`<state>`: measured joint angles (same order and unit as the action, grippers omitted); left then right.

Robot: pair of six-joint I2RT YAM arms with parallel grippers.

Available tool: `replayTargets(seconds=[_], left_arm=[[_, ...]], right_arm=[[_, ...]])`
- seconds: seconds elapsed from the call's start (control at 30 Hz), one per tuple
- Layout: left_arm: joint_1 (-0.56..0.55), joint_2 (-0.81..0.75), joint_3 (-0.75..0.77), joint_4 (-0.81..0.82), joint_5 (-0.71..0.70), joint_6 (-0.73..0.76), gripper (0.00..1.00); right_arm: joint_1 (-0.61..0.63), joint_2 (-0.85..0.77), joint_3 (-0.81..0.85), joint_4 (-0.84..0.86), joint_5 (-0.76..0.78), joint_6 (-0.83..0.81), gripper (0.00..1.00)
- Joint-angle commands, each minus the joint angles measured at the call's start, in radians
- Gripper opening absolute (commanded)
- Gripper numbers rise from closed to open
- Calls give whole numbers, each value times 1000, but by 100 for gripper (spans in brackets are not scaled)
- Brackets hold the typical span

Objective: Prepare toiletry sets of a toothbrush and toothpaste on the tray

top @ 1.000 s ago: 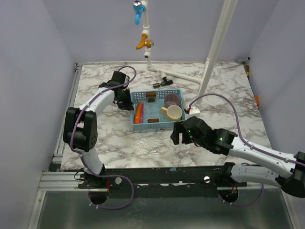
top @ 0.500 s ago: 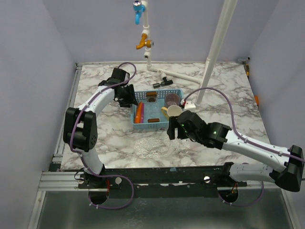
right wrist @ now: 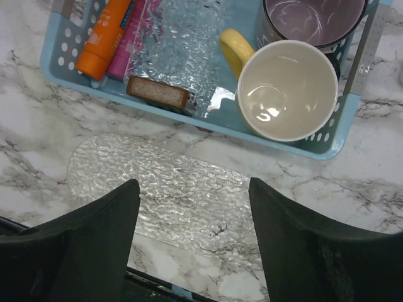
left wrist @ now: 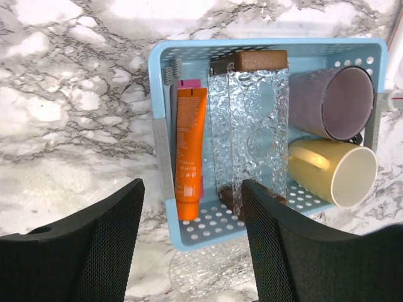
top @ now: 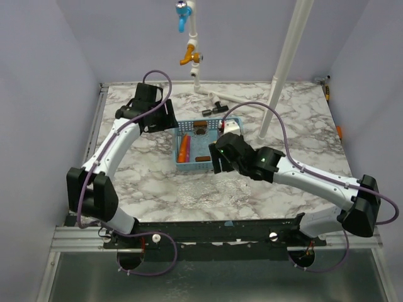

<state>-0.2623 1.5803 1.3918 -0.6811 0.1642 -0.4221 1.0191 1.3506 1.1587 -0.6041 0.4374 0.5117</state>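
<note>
The orange toothpaste [left wrist: 190, 151] lies in the blue basket [left wrist: 214, 233], along its left wall. A toothbrush's bristled head [left wrist: 171, 70] shows beside the tube's top; its handle is mostly hidden. My left gripper [left wrist: 192, 251] hangs open and empty above the basket's back left corner, and in the top view the left gripper [top: 164, 121] is at the basket's back left. My right gripper [right wrist: 195, 251] is open and empty over the clear textured tray [right wrist: 157, 189] lying flat on the marble in front of the basket [top: 189, 165]. The toothpaste [right wrist: 104, 38] also shows in the right wrist view.
In the basket stand a clear textured piece with brown ends [left wrist: 249, 138], a purple cup [left wrist: 330, 100] and a yellow cup [left wrist: 334, 173]. A pink tube [right wrist: 129, 44] lies by the orange one. A white pole [top: 286, 60] and pipe fittings [top: 214, 108] stand behind.
My left gripper has opened and drawn back and up from the basket's left side. My right arm has swung left, to the basket's front edge.
</note>
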Motion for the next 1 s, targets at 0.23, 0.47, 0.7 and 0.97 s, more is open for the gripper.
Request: replayTargets(seconds=[0.23, 0.47, 0.7, 0.97], left_arm=[[-5, -404, -268, 89, 35, 51, 76], [-5, -596, -390, 117, 65, 93, 98], [-4, -708, -506, 189, 66, 116, 99], [-6, -729, -541, 189, 84, 106, 99]], right_arm=[[-124, 150, 85, 22, -51, -171, 66], [-186, 242, 140, 38, -119, -217, 59], [-208, 302, 154, 56, -155, -224, 53], [-208, 359, 160, 66, -151, -215, 43]])
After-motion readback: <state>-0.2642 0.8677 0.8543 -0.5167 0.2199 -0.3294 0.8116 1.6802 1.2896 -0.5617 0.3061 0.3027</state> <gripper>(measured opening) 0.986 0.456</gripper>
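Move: The yellow mug, in the right near corner of the blue basket, is about 8 cm ahead of the right hand, 4 cm to its right and 12 cm below. The purple mug stands some 9 cm beyond the yellow one. The near brown block is about 3 cm nearer than the yellow mug and 10 cm to its left, the orange toothpaste 16 cm to its left. From the left hand the yellow mug lies roughly 20 cm right, 4 cm back and 12 cm down. Heading for the yellow mug, the right hand reaches forward and sinks, about 7 cm each way, tipping a little further down while its fingers narrow from well open to about half open around the mug's left rim; no contact can be made out. The left hand backs away from the basket some 12 cm, rising slightly and opening fully as its wrist tilts up about 20 degrees. ##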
